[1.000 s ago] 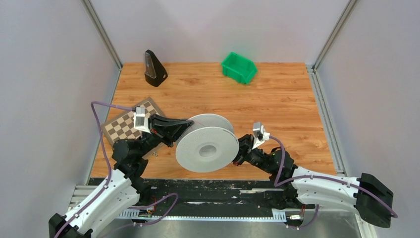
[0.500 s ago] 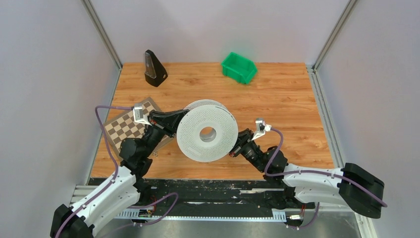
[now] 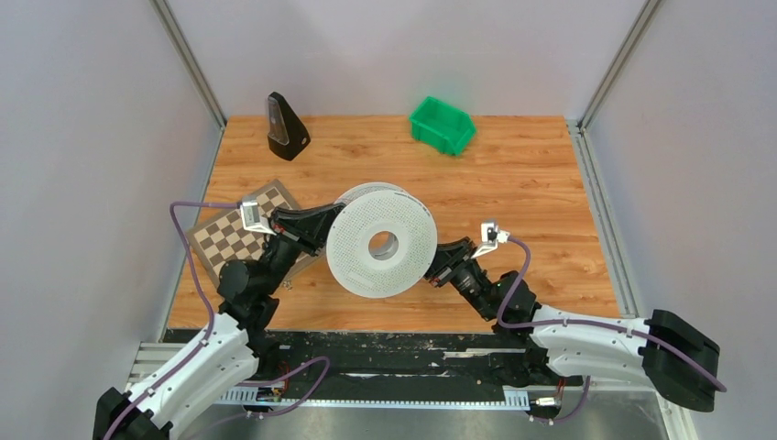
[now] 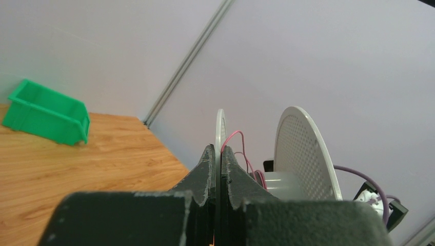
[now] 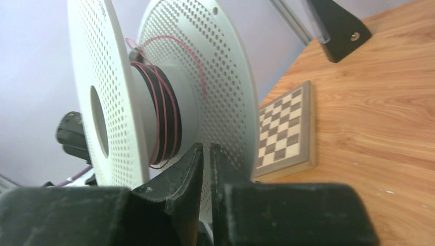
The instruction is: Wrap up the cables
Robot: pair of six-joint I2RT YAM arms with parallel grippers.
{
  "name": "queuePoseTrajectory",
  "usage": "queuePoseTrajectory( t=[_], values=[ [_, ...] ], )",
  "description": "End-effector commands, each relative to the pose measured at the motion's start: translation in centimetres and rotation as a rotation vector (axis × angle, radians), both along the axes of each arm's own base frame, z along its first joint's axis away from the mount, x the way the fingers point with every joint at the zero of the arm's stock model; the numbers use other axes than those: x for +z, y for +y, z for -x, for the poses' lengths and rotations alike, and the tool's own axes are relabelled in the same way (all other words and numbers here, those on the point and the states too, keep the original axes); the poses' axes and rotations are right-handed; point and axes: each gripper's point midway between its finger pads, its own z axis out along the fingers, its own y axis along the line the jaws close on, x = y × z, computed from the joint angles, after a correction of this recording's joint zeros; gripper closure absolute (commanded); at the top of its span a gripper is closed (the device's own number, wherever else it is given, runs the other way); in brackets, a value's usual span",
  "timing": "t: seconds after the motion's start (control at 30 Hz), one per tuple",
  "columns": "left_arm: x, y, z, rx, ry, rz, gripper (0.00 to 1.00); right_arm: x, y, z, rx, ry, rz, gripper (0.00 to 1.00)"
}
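Note:
A grey perforated reel [image 3: 353, 249] with two wide discs and a centre hole stands on edge above the middle of the table. A thin pink cable [image 5: 165, 115] is wound in a few turns round its hub, over a dark band. A loose loop of it rises by the left fingers in the left wrist view [image 4: 240, 146]. My left gripper [image 3: 335, 224] is shut on the rim of one disc [image 4: 220, 123]. My right gripper [image 3: 429, 269] is at the reel's lower right, its jaws just opening between the two discs.
A chessboard [image 3: 229, 234] lies on the table left of the reel, under the left arm. A black metronome [image 3: 286, 126] stands at the back left. A green bin [image 3: 442, 125] sits at the back centre. Grey walls close in both sides.
The reel has turned to face the top camera more squarely and shifted slightly back and left. The left gripper kept its hold and the right began to open; the right arm reached further forward.

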Motion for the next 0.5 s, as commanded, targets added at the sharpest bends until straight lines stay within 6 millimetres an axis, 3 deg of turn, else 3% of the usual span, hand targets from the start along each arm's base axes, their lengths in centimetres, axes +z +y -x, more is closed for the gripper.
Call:
queuePoseTrajectory(
  t=[0.0, 0.13, 0.17, 0.2, 0.23, 0.27, 0.3, 0.47],
  values=[
    [1.1, 0.9, -0.6, 0.08, -0.036, -0.021, 1.0, -0.3, -0.9, 0.2, -0.025, -0.037, 0.042, 0.86],
    [1.3, 1.1, -1.1, 0.101, 0.006, -0.022, 1.0, -0.5, -1.6, 0.0, -0.051, -0.01, 0.055, 0.82],
    [0.7, 1.1, -1.5, 0.106, 0.037, -0.038, 1.0, -0.9, -1.9, -0.2, -0.065, 0.014, 0.065, 0.79],
    [1.4, 1.3, -1.6, 0.115, 0.043, -0.031, 1.0, -1.4, -2.1, -0.4, -0.077, 0.039, 0.076, 0.76],
    [0.6, 1.2, -2.0, 0.124, 0.09, -0.056, 1.0, -1.8, -2.4, -0.5, -0.092, 0.057, 0.085, 0.73],
    [1.4, 1.2, -2.0, 0.124, 0.092, -0.057, 1.0, -2.3, -2.8, -0.7, -0.106, 0.072, 0.093, 0.7],
    [0.6, 1.0, -2.3, 0.125, 0.13, -0.088, 1.0, -3.2, -3.2, -0.9, -0.129, 0.1, 0.114, 0.67],
    [1.3, 0.5, -1.7, 0.082, 0.148, -0.11, 1.0, -3.8, -5.3, -1.7, -0.221, 0.096, 0.164, 0.63]
  ],
)
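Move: The spool hangs pinched by its left flange in the left gripper, its middle about 7 cm to that hand's right, 1 cm back and 4 cm lower. From the right gripper, the spool's middle is some 8 cm left, 3 cm ahead and 5 cm up. On the table some 32 cm below the left hand, the checkerboard lies roughly 18 cm left and 10 cm ahead, the green bin about 42 cm ahead and 28 cm right. Back the right gripper away from the spool's right rim, about 4 cm to the right and nearly as far down, opening its fingers farther and turning it slightly clockwise. Keep the left fingers shut on the flange and ease that hand forward some 2 cm, with a small dip and recovery, tipping it down roughly 10 degrees. ##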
